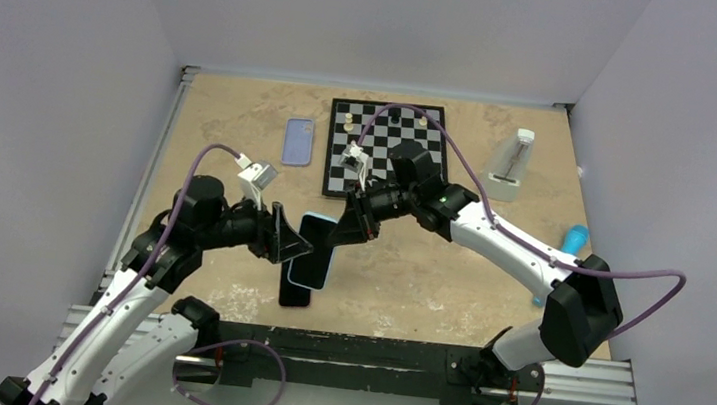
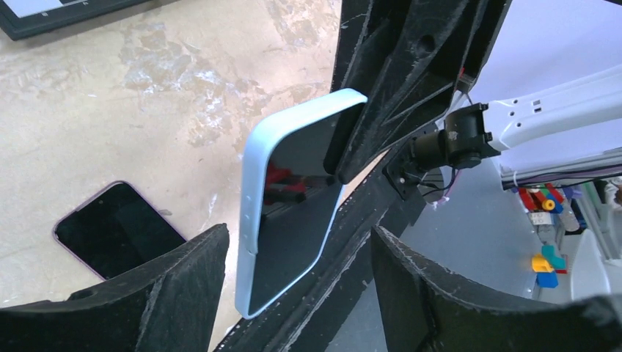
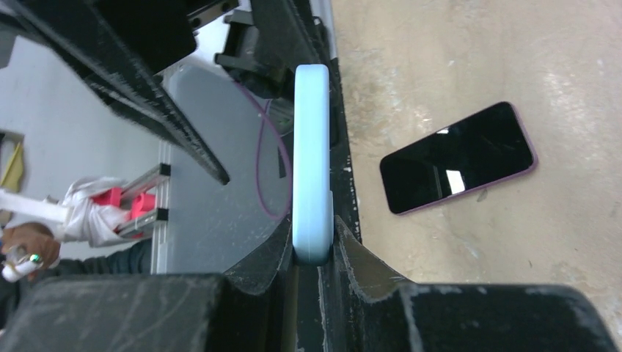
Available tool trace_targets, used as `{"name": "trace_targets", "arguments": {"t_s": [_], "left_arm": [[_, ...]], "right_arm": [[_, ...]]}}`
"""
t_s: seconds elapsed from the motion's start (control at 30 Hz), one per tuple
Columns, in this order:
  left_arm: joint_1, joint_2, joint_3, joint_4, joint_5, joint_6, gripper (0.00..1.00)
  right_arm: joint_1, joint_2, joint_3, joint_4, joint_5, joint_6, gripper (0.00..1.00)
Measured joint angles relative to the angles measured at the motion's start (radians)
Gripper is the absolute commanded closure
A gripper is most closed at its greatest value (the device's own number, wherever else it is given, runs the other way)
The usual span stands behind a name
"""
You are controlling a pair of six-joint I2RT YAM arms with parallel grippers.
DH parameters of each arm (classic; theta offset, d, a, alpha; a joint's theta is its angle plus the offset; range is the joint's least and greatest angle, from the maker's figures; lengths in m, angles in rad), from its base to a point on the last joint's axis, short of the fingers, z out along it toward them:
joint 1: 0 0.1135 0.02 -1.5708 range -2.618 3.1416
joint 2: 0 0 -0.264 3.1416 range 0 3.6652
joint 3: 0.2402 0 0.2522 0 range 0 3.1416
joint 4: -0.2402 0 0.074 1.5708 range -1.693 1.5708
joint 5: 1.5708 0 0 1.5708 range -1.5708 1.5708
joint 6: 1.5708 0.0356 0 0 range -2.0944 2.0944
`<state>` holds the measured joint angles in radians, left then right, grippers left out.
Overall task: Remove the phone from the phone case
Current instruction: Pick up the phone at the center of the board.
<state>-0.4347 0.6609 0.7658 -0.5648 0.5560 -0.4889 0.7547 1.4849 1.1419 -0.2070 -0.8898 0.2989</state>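
A phone in a light-blue phone case (image 1: pixel 314 250) hangs edge-up above the table's near middle. My right gripper (image 1: pixel 348 224) is shut on its far end; the right wrist view shows the case's narrow edge (image 3: pixel 312 147) pinched between both fingers (image 3: pixel 352 253). My left gripper (image 1: pixel 294 242) stands open at the phone's left side. In the left wrist view the dark screen (image 2: pixel 293 213) sits between the two fingers. The left finger (image 2: pixel 198 271) is close beside the case's edge, and the other is well apart.
A bare black phone with a purple rim (image 1: pixel 294 292) lies flat on the table under the held one. A lavender case (image 1: pixel 298 141) lies beside a chessboard (image 1: pixel 387 150) at the back. A white metronome-like object (image 1: pixel 510 165) and a blue object (image 1: pixel 573 241) are at the right.
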Motion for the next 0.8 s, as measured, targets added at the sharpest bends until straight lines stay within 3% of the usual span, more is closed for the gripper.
{"name": "trace_targets", "arguments": {"t_s": [0.13, 0.4, 0.67, 0.8], "left_arm": [[0.000, -0.002, -0.012, 0.007, 0.030, -0.029, 0.38], [0.000, 0.028, -0.061, 0.105, 0.169, -0.080, 0.74], [0.002, 0.088, -0.100, 0.204, 0.329, -0.112, 0.81], [0.003, 0.093, -0.137, 0.258, 0.369, -0.145, 0.79]], "right_arm": [[0.001, 0.000, 0.000, 0.008, -0.074, -0.021, 1.00], [0.011, 0.000, 0.000, 0.013, -0.175, -0.065, 1.00], [0.006, 0.010, 0.013, -0.042, -0.222, -0.126, 1.00], [0.006, 0.042, 0.032, -0.079, -0.250, -0.129, 1.00]]}}
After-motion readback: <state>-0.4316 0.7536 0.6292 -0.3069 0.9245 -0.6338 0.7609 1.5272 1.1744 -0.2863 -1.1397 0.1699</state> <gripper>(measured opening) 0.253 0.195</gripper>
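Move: The phone in its light-blue case is held up by the right fingers at one long edge; its middle lies about 4 cm left and 4 cm back of the right hand, 1 cm lower. From the open left hand that middle is some 4 cm right and 2 cm back, 1 cm lower. On the table roughly 18 cm below the left hand, about level with it fore and aft and 1 cm to its right, lies the bare phone. Back and to the right, about 5 cm in all, the left hand closes in on the free long edge of the cased phone, swinging clockwise and tipping by some 20 degrees; its open fingers shut and pinch that edge. The right hand keeps its grip on the opposite edge and draws back about 4 cm, turning counter-clockwise. ##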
